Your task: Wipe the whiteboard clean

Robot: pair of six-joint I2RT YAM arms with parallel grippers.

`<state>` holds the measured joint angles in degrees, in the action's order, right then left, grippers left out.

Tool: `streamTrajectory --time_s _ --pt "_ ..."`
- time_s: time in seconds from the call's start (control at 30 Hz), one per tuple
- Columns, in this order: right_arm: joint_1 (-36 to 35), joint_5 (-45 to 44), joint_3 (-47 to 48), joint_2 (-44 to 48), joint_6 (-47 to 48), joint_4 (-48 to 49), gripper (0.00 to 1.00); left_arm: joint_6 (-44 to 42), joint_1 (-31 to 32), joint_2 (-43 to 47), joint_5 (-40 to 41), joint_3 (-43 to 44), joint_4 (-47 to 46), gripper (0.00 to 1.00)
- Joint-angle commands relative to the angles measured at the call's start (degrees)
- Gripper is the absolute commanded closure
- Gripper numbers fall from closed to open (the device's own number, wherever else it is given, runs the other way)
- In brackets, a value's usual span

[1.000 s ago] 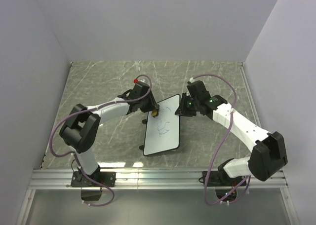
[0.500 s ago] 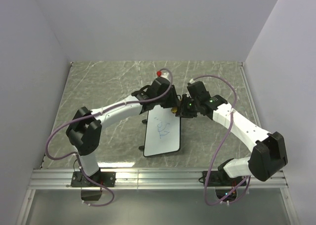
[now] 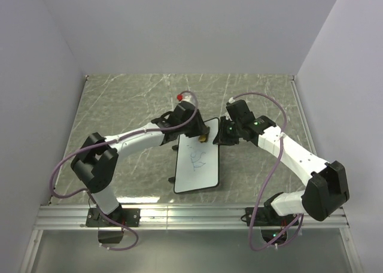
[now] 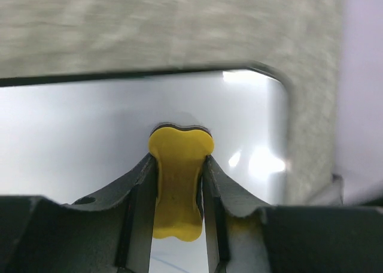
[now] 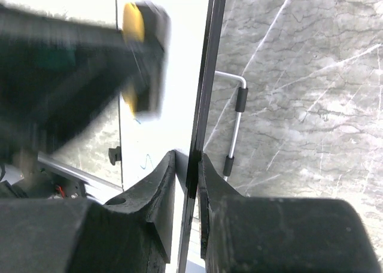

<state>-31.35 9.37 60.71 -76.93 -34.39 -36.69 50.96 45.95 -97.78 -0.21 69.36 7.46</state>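
The whiteboard (image 3: 197, 168) lies in the middle of the table, with blue scribbles (image 3: 198, 158) near its centre. My left gripper (image 3: 202, 137) is over the board's far end, shut on a yellow bone-shaped eraser (image 4: 178, 177) whose tip presses on the white surface (image 4: 84, 129). One dark finger (image 4: 139, 192) hugs each side of the eraser. My right gripper (image 5: 187, 160) is shut on the board's thin black frame (image 5: 204, 99) at the far right corner (image 3: 219, 135). In the right wrist view the left gripper is a dark blur (image 5: 66, 75) with the eraser (image 5: 133, 23) showing.
A silver wire stand with black sleeves (image 5: 237, 123) shows behind the board. Small black tabs (image 3: 173, 179) stick out of the board's left side. Grey walls close in the marble table (image 3: 119, 99), and a metal rail (image 3: 191, 216) runs along the near edge.
The left gripper swept the eraser right across the board's far end, then back toward the middle. The far blue stroke is gone. The right gripper kept its hold and place.
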Motion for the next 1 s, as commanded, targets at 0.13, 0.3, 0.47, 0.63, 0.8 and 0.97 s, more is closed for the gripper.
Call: streamTrajectory --time_s 0.13,0.3,0.47,0.63,0.8,0.97 --pt "-1.3 -1.7 0.3 2.0 5.2 0.2 1.00 0.9 -6.1 -4.4 -2.1 -11.3 5.0 1.00" --pt "-1.3 -2.1 0.3 2.1 4.9 0.3 1.00 1.2 -5.5 -3.8 -3.2 -13.6 4.2 1.00" --pt "-1.3 -2.8 0.8 2.0 4.7 0.4 1.00 0.2 -0.4 0.5 -2.7 -12.1 7.1 1.00" --pt "-1.3 -5.6 2.6 0.9 4.4 -0.4 1.00 2.0 8.2 3.8 -2.9 -10.0 10.2 1.00" --pt "-1.3 -7.1 5.4 -1.2 3.6 -2.0 1.00 5.2 14.7 8.6 -1.0 -11.3 9.6 1.00" --pt "-1.3 -6.5 7.1 -1.8 2.8 -2.2 1.00 8.4 17.0 9.8 0.0 -14.8 7.7 1.00"
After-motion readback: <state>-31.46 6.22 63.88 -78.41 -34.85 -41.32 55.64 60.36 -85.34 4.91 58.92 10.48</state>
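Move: The blue scribble left on the board, the eraser's target, lies about 9 cm back from the left hand, 4 cm to its left and 4 cm lower down the slope. The board's right edge, in the right hand's grip, is some 7 cm right and 2 cm back, at about the same height. The upper clip is roughly 13 cm left, 4 cm back and 11 cm lower. From the right hand the scribble lies 7 cm back, 10 cm left and 6 cm below. The yellow eraser, still pinched in the left hand, is swept along the tilted board: first left and down the slope about 9 cm with a little forward, then back towards the robot some 14 cm while climbing again to the right, ending just right of the scribble. The wrist swings slightly counter-clockwise, then clockwise; the right hand keeps its grip on the right edge and stays nearly in place. ##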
